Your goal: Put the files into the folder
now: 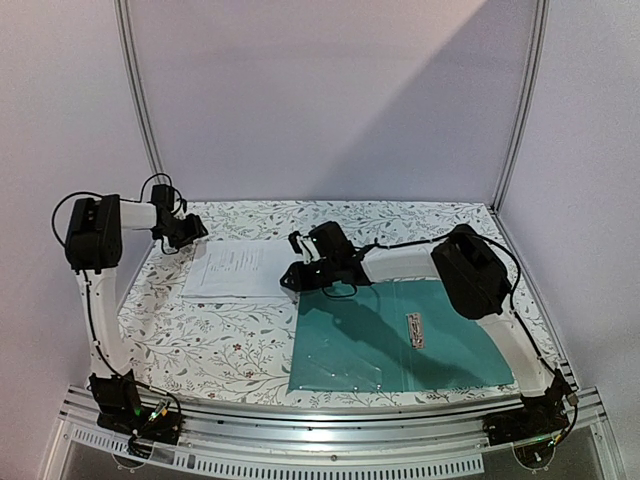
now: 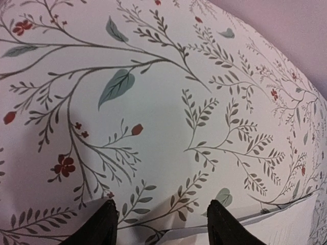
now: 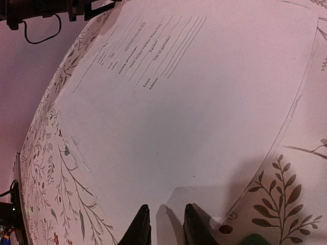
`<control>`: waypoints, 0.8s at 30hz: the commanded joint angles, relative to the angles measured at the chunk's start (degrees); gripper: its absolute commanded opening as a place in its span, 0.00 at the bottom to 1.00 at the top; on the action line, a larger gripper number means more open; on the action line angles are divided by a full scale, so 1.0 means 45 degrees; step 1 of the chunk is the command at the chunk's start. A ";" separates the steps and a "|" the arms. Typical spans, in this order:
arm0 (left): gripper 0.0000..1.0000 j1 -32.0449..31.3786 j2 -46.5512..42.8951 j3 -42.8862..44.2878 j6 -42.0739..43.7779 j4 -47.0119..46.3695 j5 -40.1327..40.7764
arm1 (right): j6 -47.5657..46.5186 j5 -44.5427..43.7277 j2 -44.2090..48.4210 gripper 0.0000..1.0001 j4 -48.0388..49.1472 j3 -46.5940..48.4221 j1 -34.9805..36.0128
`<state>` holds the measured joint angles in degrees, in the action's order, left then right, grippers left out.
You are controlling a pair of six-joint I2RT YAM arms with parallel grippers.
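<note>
The files [image 1: 235, 270] are white printed sheets lying flat on the floral cloth, left of the teal folder [image 1: 400, 345]. The folder lies open, with its silver clip [image 1: 415, 330] on the inner face. My left gripper [image 1: 185, 232] hovers open at the sheets' far left corner. In the left wrist view its gripper [image 2: 162, 225] has wide-set fingers, and the paper's edge [image 2: 286, 222] shows low between and beside them. My right gripper [image 1: 295, 275] is at the sheets' right edge. In the right wrist view its gripper [image 3: 166, 214] has its tips down on the files [image 3: 194, 102], a narrow gap between them and nothing gripped.
The floral tablecloth [image 1: 200, 340] covers the whole table. White walls with metal posts [image 1: 140, 100] close in the back and sides. The right arm's forearm [image 1: 400, 262] reaches across above the folder's far edge.
</note>
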<state>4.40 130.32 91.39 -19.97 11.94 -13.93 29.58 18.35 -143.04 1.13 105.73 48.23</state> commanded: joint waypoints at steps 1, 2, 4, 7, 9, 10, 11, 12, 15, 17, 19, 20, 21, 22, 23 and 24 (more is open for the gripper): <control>0.58 -0.0218 0.0289 0.0192 0.0112 0.0441 -0.0465 | 0.0391 0.0036 -0.0577 0.22 0.0008 0.0547 -0.0042; 0.56 -0.0276 0.0265 0.0165 0.0161 0.0433 -0.0564 | 0.0429 0.0046 -0.0647 0.22 0.0004 0.0547 -0.0047; 0.52 -0.0363 0.0188 0.0113 0.0213 0.0372 -0.0753 | 0.0464 0.0111 -0.0739 0.22 -0.0035 0.0537 -0.0050; 0.45 -0.0471 0.0004 -0.0026 0.0273 0.0281 -0.0920 | 0.0514 0.0146 -0.0844 0.22 -0.0110 0.0530 -0.0039; 0.41 -0.0522 -0.0192 -0.0168 0.0277 0.0229 -0.0931 | 0.0534 0.0202 -0.0897 0.22 -0.0150 0.0509 -0.0046; 0.39 -0.0560 -0.0318 -0.0263 0.0267 0.0196 -0.0886 | 0.0535 0.0215 -0.0905 0.22 -0.0169 0.0483 -0.0045; 0.38 -0.0575 -0.0458 -0.0360 0.0266 0.0178 -0.0829 | 0.0562 0.0246 -0.0922 0.22 -0.0186 0.0473 -0.0045; 0.38 -0.0596 -0.0625 -0.0453 0.0275 0.0168 -0.0739 | 0.0573 0.0264 -0.0920 0.22 -0.0206 0.0445 -0.0045; 0.35 -0.0682 -0.1152 -0.0775 0.0259 0.0093 -0.0437 | 0.0574 0.0288 -0.0908 0.22 -0.0201 0.0298 -0.0053; 0.31 -0.0705 -0.1507 -0.0981 0.0251 0.0048 -0.0404 | 0.0574 0.0325 -0.0855 0.22 -0.0158 0.0127 -0.0034; 0.29 -0.0720 -0.1752 -0.1084 0.0216 0.0087 -0.0319 | 0.0593 0.0351 -0.0825 0.22 -0.0138 0.0017 -0.0050; 0.29 -0.0734 -0.1883 -0.1159 0.0215 0.0071 -0.0238 | 0.0579 0.0360 -0.0819 0.22 -0.0134 -0.0025 -0.0026; 0.29 -0.0733 -0.1994 -0.1241 0.0259 0.0037 -0.0113 | 0.0585 0.0376 -0.0797 0.22 -0.0123 -0.0062 -0.0033; 0.30 -0.0758 -0.2076 -0.1291 0.0331 -0.0001 0.0019 | 0.0578 0.0382 -0.0778 0.22 -0.0137 -0.0076 -0.0033; 0.33 -0.0763 -0.2119 -0.1280 0.0445 0.0058 0.0248 | 0.0575 0.0398 -0.0762 0.22 -0.0133 -0.0078 -0.0041; 0.38 -0.0764 -0.2129 -0.1212 0.0554 0.0202 0.0590 | 0.0574 0.0400 -0.0768 0.22 -0.0143 -0.0083 -0.0037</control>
<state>1.76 123.26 86.59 -18.87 12.27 -15.11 31.90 19.27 -144.77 2.17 106.83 48.18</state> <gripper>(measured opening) 0.321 0.222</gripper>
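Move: The files' middle lies about 12 cm back and 13 cm to the right of the left hand, some 2 cm below it; the left fingers stand by the stack's far-left corner. From the right hand, at the near-right part of the stack, the same middle is about 5 cm ahead and 13 cm left, 2 cm lower. The open folder's middle is roughly 17 cm back and 28 cm right of the right hand. The files' far-left corner is worked by the left fingers, which slide some 3 cm to the right, low along the far edge, while narrowing to about half their gap, then draw slightly back and rise about 3.5 cm off the table. The right hand stays down at the near-right corner, its opening unchanged, seeming to hold the stack there. ##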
